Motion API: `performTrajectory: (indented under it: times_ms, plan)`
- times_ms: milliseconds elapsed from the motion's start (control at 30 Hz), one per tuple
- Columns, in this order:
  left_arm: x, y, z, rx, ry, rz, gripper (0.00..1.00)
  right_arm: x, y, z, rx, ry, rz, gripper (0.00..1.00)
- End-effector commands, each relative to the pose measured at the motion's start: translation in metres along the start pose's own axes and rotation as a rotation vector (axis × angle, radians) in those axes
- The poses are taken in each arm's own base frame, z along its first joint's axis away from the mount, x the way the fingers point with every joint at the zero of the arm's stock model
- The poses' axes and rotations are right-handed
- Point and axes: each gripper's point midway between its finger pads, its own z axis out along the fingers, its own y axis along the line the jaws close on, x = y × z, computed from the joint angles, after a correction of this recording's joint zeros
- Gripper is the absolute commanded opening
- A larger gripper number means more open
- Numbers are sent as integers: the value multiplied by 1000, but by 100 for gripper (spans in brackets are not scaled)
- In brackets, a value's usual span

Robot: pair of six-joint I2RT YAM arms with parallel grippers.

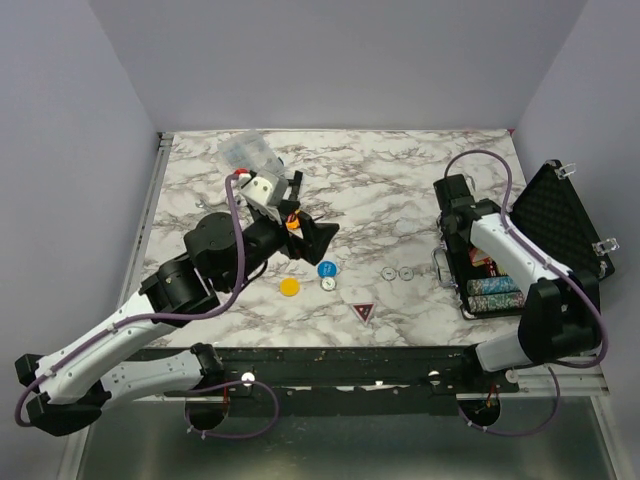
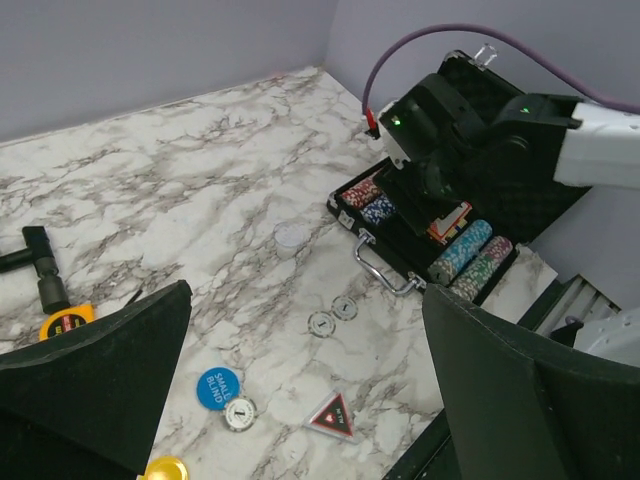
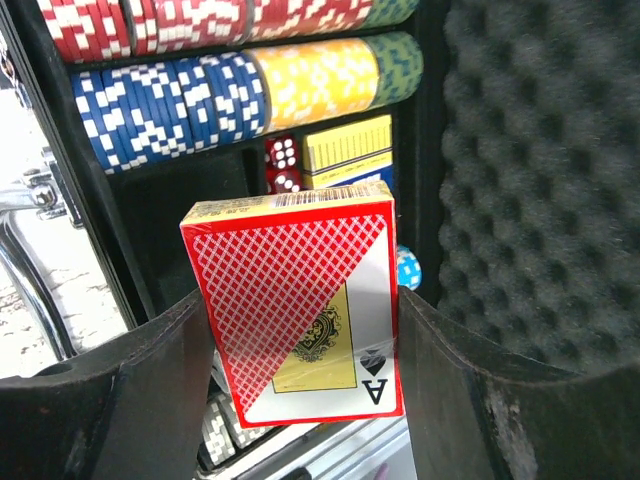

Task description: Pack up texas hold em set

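The black briefcase (image 1: 478, 300) lies open at the right, its foam lid (image 1: 555, 212) leaning back and chip rows (image 3: 250, 85) filling the tray. My right gripper (image 3: 300, 300) hangs over the tray, shut on the red card box (image 3: 280, 270). On the marble lie a blue disc (image 1: 327, 269), a yellow disc (image 1: 290, 287), a white chip (image 1: 329, 284), a red triangle (image 1: 364, 312) and two small chips (image 1: 397, 272). My left gripper (image 1: 318, 240) hovers open above them with nothing between its fingers (image 2: 110, 380). In the left wrist view a white disc (image 2: 289, 236) sits nearer the case.
An orange tape measure (image 2: 65, 322) and a black tool (image 2: 40, 262) lie under my left arm. A clear plastic box (image 1: 245, 150) stands at the back left. Red dice (image 3: 283, 165) and a yellow box (image 3: 350, 150) sit in the case. The table's front edge (image 1: 400, 352) runs just past the triangle.
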Motion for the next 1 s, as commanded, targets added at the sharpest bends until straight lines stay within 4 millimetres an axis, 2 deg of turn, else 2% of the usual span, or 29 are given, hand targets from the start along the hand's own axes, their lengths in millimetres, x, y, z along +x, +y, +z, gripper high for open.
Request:
performTrajectory:
  times_ms: [0,100,300,633,900,967]
  plan:
    - [-17,0,-19,-93,-64,73,98,8,18,6,-136,99,-30,5]
    - [-15,-6,-25,-96,-82,87,98,20,22,6,-142,162,-50,3]
    - [-15,-16,-32,-75,-103,114,99,27,29,12,-164,179,-55,6]
    - [-10,-15,-27,-107,-114,195,98,24,36,35,-135,238,-77,7]
    - [-1,-13,-18,-142,-94,235,98,21,45,42,-166,212,-58,15]
    - [1,-11,-16,-154,-89,248,99,18,45,42,-166,197,-52,20]
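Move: My right hand already holds the red card deck over the open case. The empty card slot lies about 9 cm below, some 1 cm back and 2 cm right. Blue chips are 4 cm ahead and 1 cm right; the yellow-and-blue deck is 9 cm right and 1 cm back; the aqua chips are 6 cm right and 7 cm back. From my left hand the slot is roughly 38 cm right, 7 cm ahead and far below. I lower the red deck with my right hand about 6.5 cm towards the empty slot beside the dice, easing back only a touch, tipping the fingers some 15 degrees further down and keeping my pinch; I then hold it there. My left hand, open and empty, draws back nearly 4 cm with a small rise, then sinks and creeps forward again as its fingers tilt up. ##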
